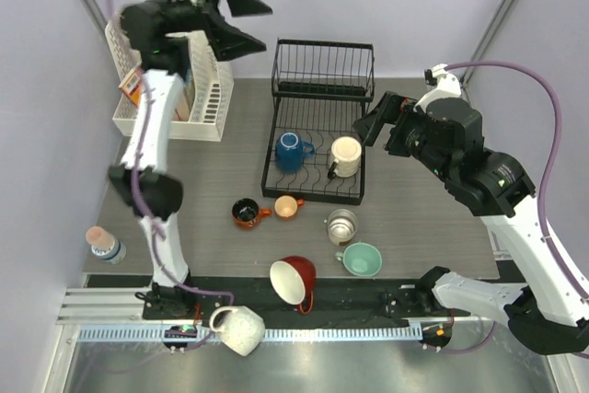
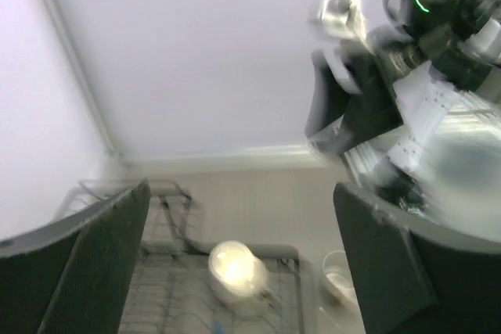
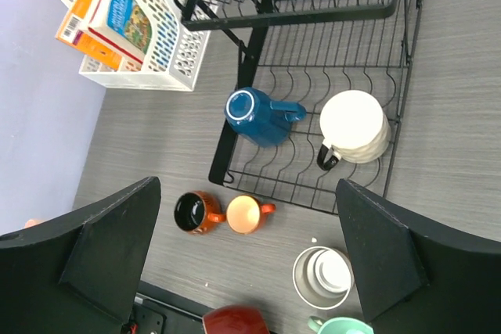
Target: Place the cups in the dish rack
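Note:
The black wire dish rack (image 1: pixel 320 89) stands at the middle back of the table. A blue cup (image 1: pixel 293 151) and a cream cup (image 1: pixel 346 156) lie on its wavy base. In front of the rack, on the table, are a black-lined orange cup (image 1: pixel 246 213), a peach cup (image 1: pixel 287 207), a steel cup (image 1: pixel 341 225), a teal cup (image 1: pixel 361 260) and a red cup (image 1: pixel 294 280). A white cup (image 1: pixel 238 329) lies at the near rail. My left gripper (image 1: pixel 265 27) is raised high at the back left, open and empty. My right gripper (image 3: pixel 249 187) hovers open above the rack's right side, holding nothing.
A white slotted organizer (image 1: pixel 210 103) holding books stands at the back left, beside the rack. A small pink-capped bottle (image 1: pixel 104 244) sits at the table's left edge. The metal rail (image 1: pixel 368 330) runs along the near edge.

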Robot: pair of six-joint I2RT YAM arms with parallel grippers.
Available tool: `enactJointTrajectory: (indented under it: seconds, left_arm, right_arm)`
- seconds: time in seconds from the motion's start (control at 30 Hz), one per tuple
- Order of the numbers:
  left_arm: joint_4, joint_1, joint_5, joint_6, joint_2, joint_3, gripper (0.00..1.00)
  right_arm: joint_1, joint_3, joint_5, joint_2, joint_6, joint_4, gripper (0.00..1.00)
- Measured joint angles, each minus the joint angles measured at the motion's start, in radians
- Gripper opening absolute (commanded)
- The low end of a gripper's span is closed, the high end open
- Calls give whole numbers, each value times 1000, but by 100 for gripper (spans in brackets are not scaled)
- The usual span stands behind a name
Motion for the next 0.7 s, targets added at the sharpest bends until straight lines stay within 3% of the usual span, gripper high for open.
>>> enactJointTrajectory:
  seconds: [0.03, 0.13, 0.17, 0.23, 0.33, 0.47, 0.57, 0.7]
  left_arm:
    - [-161, -3, -71, 170, -85, -42, 99]
    - [-679, -138, -612, 768, -364, -145, 99]
    - [-807, -227, -756, 921, -447, -170, 100]
    - [-959, -343, -884, 1078, -533, -216, 100]
    - [-1058, -299, -1068, 1159, -656, -391, 99]
    - [-1107, -160, -1283, 1119, -709, -755, 100]
    - [-1156, -25, -1322, 1036, -614, -958, 100]
    - [-1117, 206, -1328, 952, -586, -1272, 99]
  right_arm:
    - [0, 7, -3, 0, 0, 0, 100]
    - [0, 23, -9, -7, -4, 2, 100]
    - [0, 27, -9, -13, -6, 1, 100]
    - [2, 38, -5, -26, -12, 1, 100]
    - [3, 44, 33, -47, -30, 0, 100]
    - [5, 13, 177, -79, -76, 15, 100]
    - [5, -131, 351, -156, -162, 104, 100]
    - [0, -452, 540, -284, -321, 344, 100]
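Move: The black-and-orange cup stands roughly 50 cm below the left gripper, about 7 cm back and 7 cm to its left. The small orange cup beside it is about 7 cm back and 3 cm right of the gripper. The blue mug in the rack lies some 10 cm ahead and 4 cm right, and the white file holder about 21 cm ahead and 27 cm left. From the right gripper, the black-and-orange cup is about 3 cm ahead, 27 cm left and 36 cm below. Lift the empty, open left gripper about 12 cm while easing it back, then sweep it fast down nearly 50 cm, left and somewhat forward, towards the black-and-orange cup's height. Swing its fingers counter-clockwise from pointing right to forward and tipped down. Raise the open right gripper slightly, then take it some 11 cm right, away from the rack, lowering it and turning clockwise. ##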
